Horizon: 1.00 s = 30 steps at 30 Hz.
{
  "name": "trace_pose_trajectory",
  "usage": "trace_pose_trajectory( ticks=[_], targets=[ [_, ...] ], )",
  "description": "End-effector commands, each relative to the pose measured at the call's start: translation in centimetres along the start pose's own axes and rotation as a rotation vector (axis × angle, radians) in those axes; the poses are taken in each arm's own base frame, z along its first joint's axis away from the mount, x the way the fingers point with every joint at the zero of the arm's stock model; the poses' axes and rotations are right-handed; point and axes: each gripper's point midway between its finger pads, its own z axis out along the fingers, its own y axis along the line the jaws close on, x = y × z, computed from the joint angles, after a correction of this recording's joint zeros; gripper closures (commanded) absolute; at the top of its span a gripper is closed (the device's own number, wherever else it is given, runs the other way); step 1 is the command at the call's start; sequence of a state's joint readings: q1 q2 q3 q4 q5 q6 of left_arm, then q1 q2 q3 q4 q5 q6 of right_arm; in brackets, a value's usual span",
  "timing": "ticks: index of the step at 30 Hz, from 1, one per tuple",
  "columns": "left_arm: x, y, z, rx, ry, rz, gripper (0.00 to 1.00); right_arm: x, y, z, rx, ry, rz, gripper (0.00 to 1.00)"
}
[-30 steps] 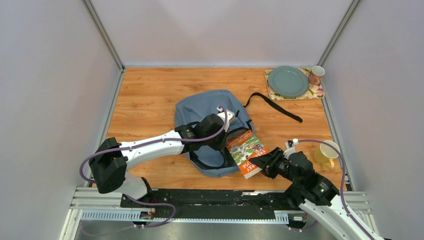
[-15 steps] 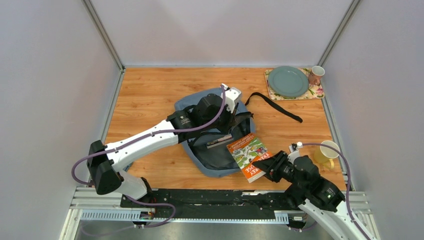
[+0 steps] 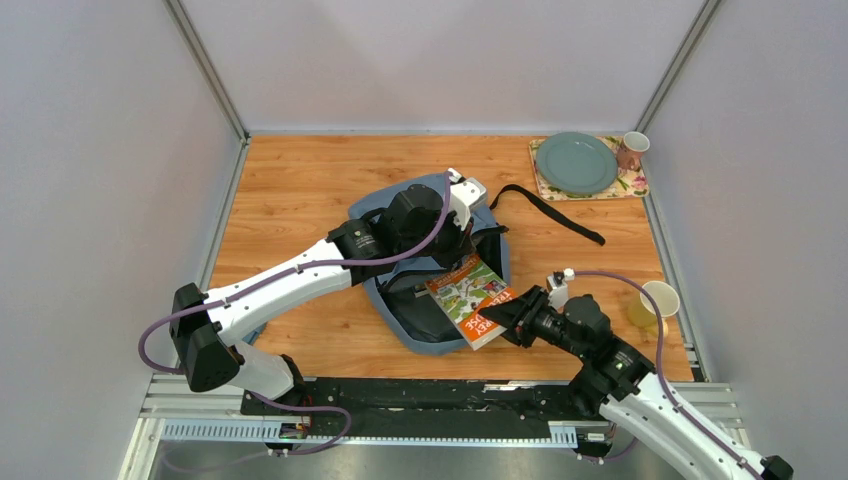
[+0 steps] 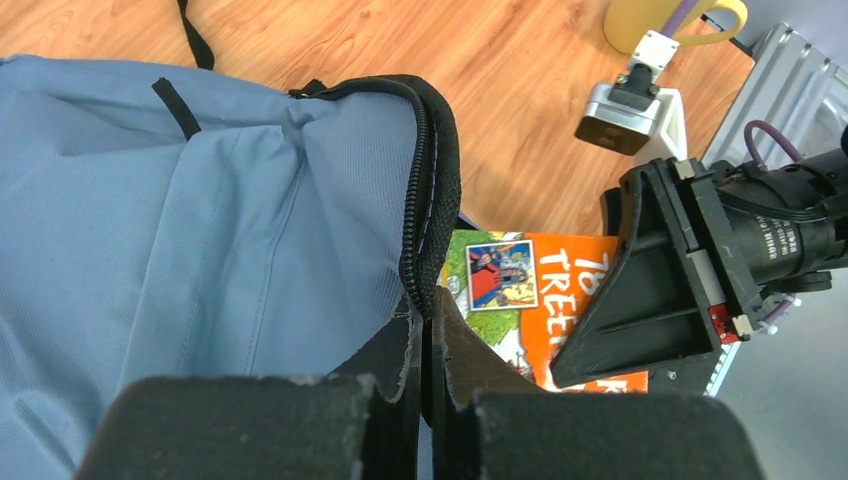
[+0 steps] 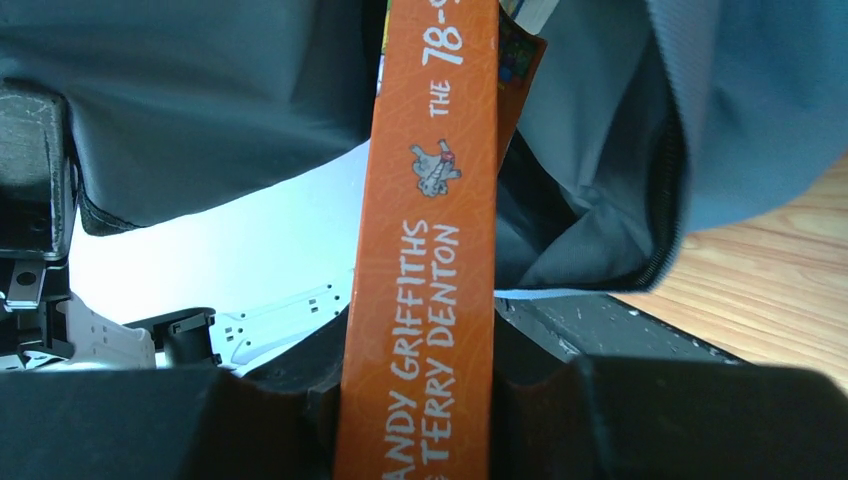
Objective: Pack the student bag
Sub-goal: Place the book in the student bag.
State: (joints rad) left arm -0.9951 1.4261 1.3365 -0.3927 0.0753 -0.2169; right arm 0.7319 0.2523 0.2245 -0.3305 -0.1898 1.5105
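The student bag (image 3: pixel 425 335), soft grey-blue fabric, lies in the middle of the wooden table. My left gripper (image 3: pixel 460 245) is shut on the zipped rim of its opening (image 4: pixel 428 315) and holds that edge lifted. The bag's blue panel (image 4: pixel 200 220) fills the left half of the left wrist view. An orange paperback book (image 3: pixel 470 298) is clamped by its spine (image 5: pixel 430 250) in my right gripper (image 3: pixel 512 315), whose jaws press both sides of it (image 5: pixel 418 400). The book's far end pokes into the bag's dark mouth (image 5: pixel 590 190), just below the lifted rim.
A yellow mug (image 3: pixel 652 305) stands by the right wall. At the back right, a green plate (image 3: pixel 576 163) and a pinkish cup (image 3: pixel 632 150) sit on a floral mat (image 3: pixel 638 185). A black strap (image 3: pixel 550 212) trails right from the bag. Walls enclose three sides.
My left gripper closed on the bag's zipped edge and pulled it up and back, opening the mouth. My right gripper carried the book leftward into that opening.
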Motion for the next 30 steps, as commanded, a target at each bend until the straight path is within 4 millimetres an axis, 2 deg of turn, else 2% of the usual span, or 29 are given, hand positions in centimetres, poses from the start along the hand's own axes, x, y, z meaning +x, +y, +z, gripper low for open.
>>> trace_pose_trajectory(
  ticks=[1, 2, 4, 5, 9, 10, 11, 13, 16, 18, 20, 21, 22, 23, 30],
  targets=[
    [-5.8, -2.2, -1.9, 0.085, -0.178, 0.056, 1.00, 1.2, 9.0, -0.9, -0.313, 0.063, -0.069, 1.00],
    [-5.8, -2.2, -1.9, 0.086, -0.177, 0.056, 1.00, 1.0, 9.9, -1.0, -0.329, 0.053, -0.079, 1.00],
    [-5.7, -2.2, -2.0, 0.084, -0.177, 0.044, 1.00, 0.5, 9.6, -0.1, -0.294, 0.031, -0.094, 1.00],
    [-5.6, -2.1, -2.0, 0.079, -0.175, 0.037, 1.00, 0.5, 10.5, -0.1, -0.332, 0.030, -0.106, 1.00],
    [-5.4, -2.3, -2.3, 0.085, -0.183, 0.020, 1.00, 0.1, 10.8, 1.1, -0.334, 0.021, -0.117, 1.00],
    [-5.5, -2.2, -2.4, 0.083, -0.188, 0.017, 1.00, 0.2, 10.7, 1.3, -0.334, 0.027, -0.104, 1.00],
    [-5.3, -2.2, -2.5, 0.082, -0.185, 0.015, 1.00, 0.3, 11.9, 0.9, -0.390, 0.036, -0.084, 1.00],
    [-5.4, -2.2, -2.6, 0.082, -0.189, 0.012, 1.00, 0.5, 12.2, 1.0, -0.402, 0.048, -0.085, 1.00],
    [-5.3, -2.5, -2.7, 0.098, -0.198, 0.006, 1.00, -0.2, 10.8, 1.7, -0.338, 0.012, -0.084, 1.00],
    [-5.4, -2.8, -2.7, 0.115, -0.201, 0.000, 1.00, -0.5, 11.6, 1.5, -0.406, -0.005, -0.063, 1.00],
    [-5.5, -3.0, -2.7, 0.125, -0.202, -0.003, 1.00, -1.3, 11.2, 1.9, -0.414, -0.049, -0.067, 1.00],
    [-5.5, -3.1, -2.7, 0.130, -0.203, -0.005, 1.00, -1.7, 10.5, 2.6, -0.372, -0.074, -0.106, 1.00],
    [-5.5, -3.2, -2.8, 0.136, -0.206, -0.004, 1.00, -2.3, 10.9, 2.8, -0.350, -0.108, -0.127, 1.00],
    [-5.5, -3.3, -2.8, 0.139, -0.207, -0.005, 1.00, -2.7, 9.3, 3.9, -0.271, -0.120, -0.131, 1.00],
    [-5.6, -2.9, -3.2, 0.118, -0.228, -0.006, 1.00, -3.3, 10.3, 7.4, -0.267, -0.128, -0.176, 1.00]
  ],
)
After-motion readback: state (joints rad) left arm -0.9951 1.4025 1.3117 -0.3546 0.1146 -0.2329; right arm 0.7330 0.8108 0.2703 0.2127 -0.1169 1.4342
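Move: The right hand already holds the orange book by its spine, the book's middle some 3 cm ahead, 4 cm left and 2 cm below. The bag's mouth is about 5 cm ahead, 10 cm left and 3 cm down; its lower lip lies some 2 cm back, 12 cm left and 10 cm down. For the left hand, at the raised rim, the mouth is about 4 cm back, 4 cm left and 10 cm below. Still pinching the book's spine, the right hand carries the book into the bag under the raised rim: about 4 cm forward and as much left while lifting some 3 cm, then forward and back down to its starting height. Its wrist tips up only slightly. The left hand keeps its pinch on the zipped rim, holding the flap up almost in place. ##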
